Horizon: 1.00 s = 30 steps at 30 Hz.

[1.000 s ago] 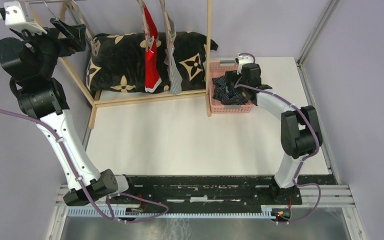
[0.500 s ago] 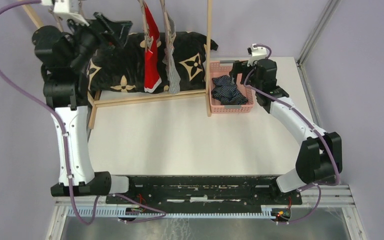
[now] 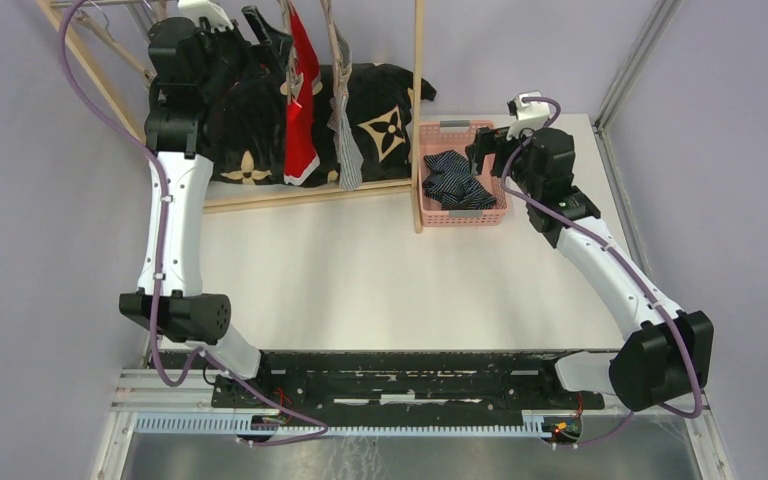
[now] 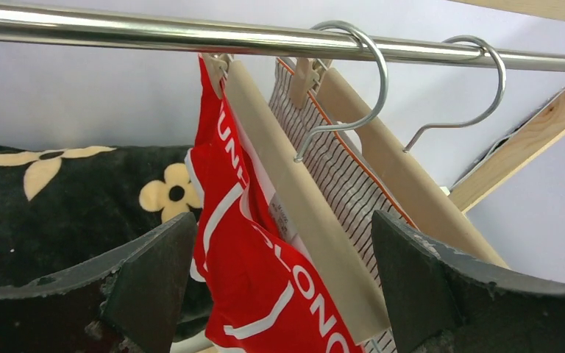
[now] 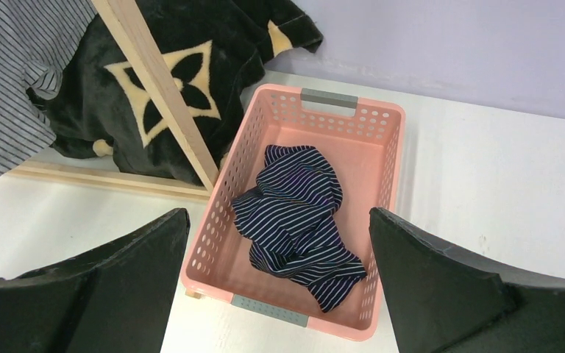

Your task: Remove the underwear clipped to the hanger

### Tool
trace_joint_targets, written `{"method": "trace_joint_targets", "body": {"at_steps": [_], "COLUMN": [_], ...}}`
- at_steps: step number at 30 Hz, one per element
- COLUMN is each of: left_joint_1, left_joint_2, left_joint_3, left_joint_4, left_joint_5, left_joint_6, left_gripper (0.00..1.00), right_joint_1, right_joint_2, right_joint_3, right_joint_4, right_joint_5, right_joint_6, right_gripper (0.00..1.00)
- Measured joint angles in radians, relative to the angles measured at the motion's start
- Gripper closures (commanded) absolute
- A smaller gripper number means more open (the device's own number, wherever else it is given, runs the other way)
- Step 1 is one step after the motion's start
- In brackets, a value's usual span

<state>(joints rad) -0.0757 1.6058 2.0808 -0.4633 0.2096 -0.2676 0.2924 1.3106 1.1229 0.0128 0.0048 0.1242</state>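
Note:
The red underwear (image 3: 302,112) with white lettering hangs clipped to a wooden hanger (image 4: 301,198) on the metal rod (image 4: 154,31). The grey striped underwear (image 3: 346,140) hangs on a second hanger (image 4: 404,173) just right of it. My left gripper (image 3: 265,28) is open up at the rod, and in the left wrist view (image 4: 283,243) its jaws stand either side of the red underwear (image 4: 257,279) and its hanger without touching them. The navy striped underwear (image 5: 298,213) lies crumpled in the pink basket (image 5: 386,121). My right gripper (image 5: 278,220) is open and empty above the basket (image 3: 460,218).
A black cushion with beige flower marks (image 3: 230,120) lies behind the hanging clothes inside the wooden rack. The rack's upright post (image 3: 418,120) stands against the basket's left side. A metal frame post (image 3: 630,60) runs along the right of the white table (image 3: 360,270).
My left arm has swung right along the rod, from the rack's left end to the red underwear. My right gripper has drawn back up and right from the basket, with the navy underwear left inside.

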Motion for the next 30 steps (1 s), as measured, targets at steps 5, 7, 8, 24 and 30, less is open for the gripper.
{"method": "trace_joint_targets", "body": {"at_steps": [5,7,8,24,30], "left_joint_1": [-0.029,-0.038,-0.04,-0.051,-0.051], "left_joint_2": [0.037,0.039,0.039,0.054,0.058], "left_joint_3": [0.041,0.047,0.048,0.038,0.019], "left_joint_4": [0.004,0.007,0.009,0.008,0.009], "left_joint_5": [-0.019,-0.024,-0.024,-0.068,-0.082], "left_joint_6": [0.0,0.0,0.0,0.04,0.053], "left_gripper": [0.07,0.07,0.07,0.44,0.59], "right_joint_1": [0.0,0.002,0.002,0.007,0.009], "right_joint_2": [-0.007,-0.007,-0.007,-0.006,-0.008], "right_joint_3": [-0.002,-0.004,-0.006,-0.009,-0.014], "right_joint_4": [-0.016,-0.022,-0.024,-0.036,-0.036], "right_joint_5": [0.0,0.0,0.001,0.006,0.006], "right_joint_6": [-0.014,-0.018,-0.018,-0.037,-0.042], "right_gripper": [0.0,0.0,0.0,0.01,0.01]}}
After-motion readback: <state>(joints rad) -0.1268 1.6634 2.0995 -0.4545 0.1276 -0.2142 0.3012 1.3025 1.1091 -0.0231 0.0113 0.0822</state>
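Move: The near end of the red underwear's hanger bar is about 3 cm to the left hand's right, 2 cm ahead and 1 cm lower; the underwear's middle is some 10 cm ahead, 3 cm right and 12 cm down. The striped underwear on the next hanger is about 6 cm farther right than the red one, while the rail crosses about 14 cm ahead, centred on the hand and 8 cm up. That bar end lies roughly 32 cm left of the right hand, 5 cm ahead and 20 cm above. The left hand edges about 2 cm to its right towards the near end of the red underwear's hanger, then eases roughly 1 cm back left while working forward and down about 2 cm each way, so the open fingers straddle the wooden bar. On that second leg the fingers close from wide open to about half, the right-hand finger pushing the bar's near end leftward, with the wrist turning barely at all and no firm pinch to be seen yet. ##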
